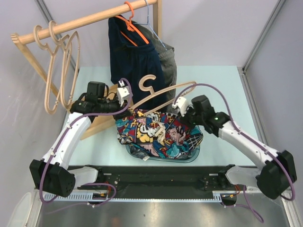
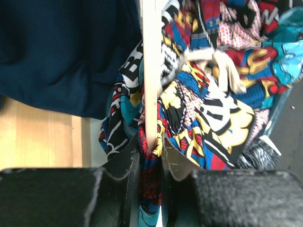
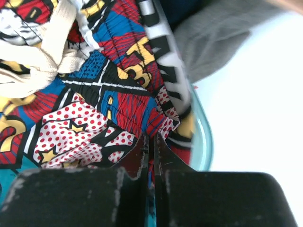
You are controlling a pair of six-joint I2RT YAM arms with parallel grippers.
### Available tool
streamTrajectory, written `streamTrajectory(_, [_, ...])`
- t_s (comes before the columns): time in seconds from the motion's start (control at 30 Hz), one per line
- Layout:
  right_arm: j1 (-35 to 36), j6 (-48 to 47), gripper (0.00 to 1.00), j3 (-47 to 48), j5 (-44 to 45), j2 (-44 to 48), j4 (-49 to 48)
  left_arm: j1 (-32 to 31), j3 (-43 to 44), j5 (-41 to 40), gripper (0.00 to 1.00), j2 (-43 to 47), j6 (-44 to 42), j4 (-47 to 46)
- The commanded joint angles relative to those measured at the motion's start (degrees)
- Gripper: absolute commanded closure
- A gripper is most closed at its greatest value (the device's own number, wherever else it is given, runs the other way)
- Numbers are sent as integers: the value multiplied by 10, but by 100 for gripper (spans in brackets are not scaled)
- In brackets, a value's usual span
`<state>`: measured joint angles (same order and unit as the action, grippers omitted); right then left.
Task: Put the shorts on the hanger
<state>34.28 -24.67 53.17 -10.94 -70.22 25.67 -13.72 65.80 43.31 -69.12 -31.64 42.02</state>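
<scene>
The comic-print shorts point(image 1: 158, 135) lie bunched at the table's middle, partly over a teal plate point(image 1: 189, 160). The beige wooden hanger point(image 1: 161, 94) lies tilted across their top edge, hook up toward the navy garment. My left gripper point(image 1: 126, 97) is shut on the hanger's bar point(image 2: 151, 71) together with a fold of the shorts point(image 2: 213, 109). My right gripper point(image 1: 182, 108) is shut on the shorts' edge point(image 3: 118, 99) at their right side, its jaws pinching red and blue fabric.
A wooden rail point(image 1: 90, 21) at the back carries spare beige hangers point(image 1: 59, 66), an orange hanger point(image 1: 135, 26) with a navy garment point(image 1: 132, 56), and a grey cloth point(image 1: 168, 64). Grey walls close in both sides. A black rail point(image 1: 156, 177) runs along the near edge.
</scene>
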Motion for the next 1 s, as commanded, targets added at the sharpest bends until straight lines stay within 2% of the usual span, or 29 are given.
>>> streamTrajectory(0.0, [-54, -16, 100, -7, -58, 94, 21, 26, 30, 60, 100, 3, -59, 35])
streamTrajectory(0.07, [-98, -27, 100, -16, -79, 126, 26, 50, 38, 105, 100, 0, -110, 67])
streamTrajectory(0.13, [-128, -38, 100, -27, -94, 173, 39, 71, 56, 147, 100, -5, -157, 129])
streamTrajectory(0.17, [-164, -44, 100, -31, -104, 190, 46, 76, 67, 154, 100, -5, -207, 170])
streamTrajectory(0.33, [-273, -68, 100, -54, -171, 257, 59, 93, 81, 153, 100, -8, -293, 242])
streamTrajectory(0.53, [-406, -95, 100, -67, -251, 274, 54, 102, 81, 135, 100, -4, -381, 285])
streamTrajectory(0.7, [-457, -106, 100, -67, -301, 288, 42, 101, 84, 100, 100, -22, -439, 336])
streamTrajectory(0.83, [-459, -118, 100, -66, -334, 312, 37, 91, 90, 65, 100, -39, -483, 384])
streamTrajectory(0.97, [-459, -137, 100, -66, -353, 336, 23, 64, 72, 11, 100, -47, -474, 383])
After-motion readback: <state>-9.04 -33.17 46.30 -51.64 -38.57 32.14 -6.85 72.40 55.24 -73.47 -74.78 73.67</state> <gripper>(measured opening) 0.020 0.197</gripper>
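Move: The right hand is already shut on the right end of the shorts' waistband; the hanger's free end stands about 13 cm ahead of it, 4 cm to its right and some 10 cm higher. The drawstring bow is roughly 13 cm left, level fore and aft, 5 cm lower; the tub's middle is 12 cm left, 3 cm back and 11 cm below. The left hand, pinching the hanger's other end with the waistband, has that right-hand waistband end about 27 cm to its right, 1 cm back and 8 cm lower. Keeping its pinch on the waistband, the right hand pulls it up and about 12 cm to the right, climbing and going out together at first, then mainly rightward, and at last up and a little back as its fingers tip towards level, stretching the waist opening out to the hanger's free end. Meanwhile the left hand keeps hold of hanger and cloth, draws back about 5 cm and slightly left, rising a little before sinking again, and turns over 20 degrees clockwise, so that the hanger's free end swings back towards the right hand and the opened waistband. ##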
